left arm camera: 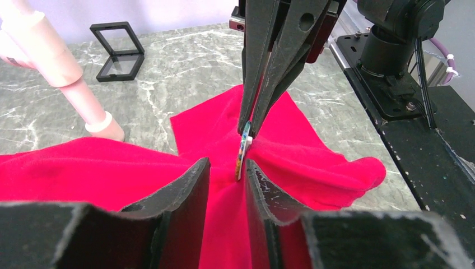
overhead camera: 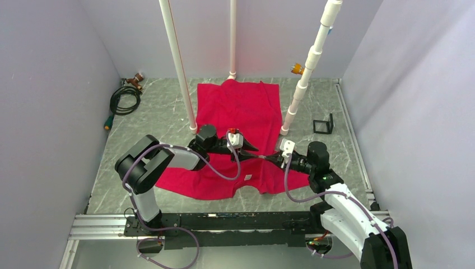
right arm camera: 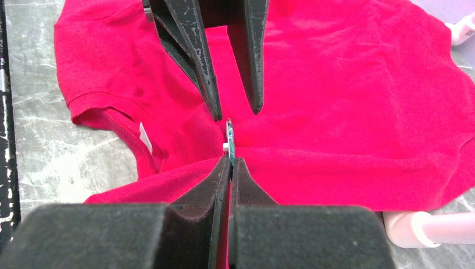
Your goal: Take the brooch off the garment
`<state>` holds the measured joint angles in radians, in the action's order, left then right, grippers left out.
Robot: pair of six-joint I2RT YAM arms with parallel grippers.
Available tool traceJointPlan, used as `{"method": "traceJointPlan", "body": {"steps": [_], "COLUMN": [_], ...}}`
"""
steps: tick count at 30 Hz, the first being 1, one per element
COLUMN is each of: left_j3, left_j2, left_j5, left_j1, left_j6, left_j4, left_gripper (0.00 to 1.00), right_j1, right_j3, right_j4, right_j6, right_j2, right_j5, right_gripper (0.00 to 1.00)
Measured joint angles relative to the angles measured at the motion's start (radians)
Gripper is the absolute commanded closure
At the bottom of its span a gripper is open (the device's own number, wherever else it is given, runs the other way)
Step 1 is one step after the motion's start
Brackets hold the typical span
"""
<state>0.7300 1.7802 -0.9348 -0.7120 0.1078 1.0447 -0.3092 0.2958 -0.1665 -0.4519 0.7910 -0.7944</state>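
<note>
The red garment (overhead camera: 238, 106) lies flat on the marble table, neck label (right arm camera: 145, 137) toward the arms. Near its neckline the cloth is pulled up into a ridge. The brooch (right arm camera: 229, 137) stands edge-on at the top of that ridge, a thin disc with a pale rim. My right gripper (right arm camera: 229, 162) is shut on the brooch's lower edge. In the left wrist view the brooch (left arm camera: 242, 154) sits just past my left gripper (left arm camera: 227, 168). That gripper is open, its fingers (left arm camera: 193, 185) astride the cloth ridge. Both gripper tips meet over the shirt (overhead camera: 262, 157).
Three white pipe posts (overhead camera: 179, 67) (overhead camera: 232, 39) (overhead camera: 311, 61) rise around the shirt's far half. A small black frame stand (overhead camera: 323, 125) sits right of the shirt, a coiled black cable (overhead camera: 124, 100) at back left. A metal rail (overhead camera: 224, 221) runs along the near edge.
</note>
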Motion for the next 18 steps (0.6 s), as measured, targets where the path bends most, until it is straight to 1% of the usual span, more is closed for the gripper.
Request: {"method": "traceJointPlan", "body": {"steps": [1, 8, 11, 12, 15, 18], "left_j3": [0.005, 0.019, 0.029, 0.032, 0.04, 0.042], "left_j2": [0.001, 0.009, 0.017, 0.018, 0.018, 0.018], "left_j5": [0.0, 0.006, 0.006, 0.005, 0.0, -0.006], "left_j1": [-0.003, -0.029, -0.031, -0.032, -0.032, -0.033], "left_j6": [0.0, 0.009, 0.014, 0.014, 0.018, 0.019], "left_j4": [-0.006, -0.064, -0.094, -0.101, -0.124, -0.15], "left_gripper": [0.67, 0.83, 0.98, 1.0, 1.0, 1.0], "right_j1": [0.0, 0.0, 0.001, 0.002, 0.008, 0.008], "right_j3": [0.0, 0.0, 0.0, 0.0, 0.0, 0.009], "right_j4": [0.0, 0.0, 0.0, 0.0, 0.002, 0.03], "right_j6": [0.0, 0.0, 0.001, 0.001, -0.006, -0.045], "right_j2": [0.0, 0.0, 0.0, 0.001, 0.008, 0.026], "right_j5": [-0.001, -0.019, -0.023, -0.023, -0.024, -0.031], "right_gripper": [1.0, 1.0, 1.0, 1.0, 1.0, 0.9]}}
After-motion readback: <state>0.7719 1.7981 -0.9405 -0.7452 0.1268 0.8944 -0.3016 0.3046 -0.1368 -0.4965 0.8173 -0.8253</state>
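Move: The brooch, stood on edge and still pinched by the right fingers, lies just off the left fingertips: about 2 cm to their right, 1 cm back and 2 cm lower. The white tag on the garment is some 6 cm back from the left hand, 1 cm left and 12 cm below; the foot of the white pole is roughly 15 cm ahead, 13 cm right and equally low. From the right hand, the brooch is about 1 cm ahead and 1 cm left, at its height. The left hand eases in on the brooch's free edge, sinking about 2 cm while drawing some 1 cm back and 1 cm to the right, its wrist tilting about 5 degrees, and its third-open fingers shut to pinch that edge opposite the other gripper. The right hand all but stays in place and keeps its own pinch on the near edge, dipping only about half a centimetre at the very end. ##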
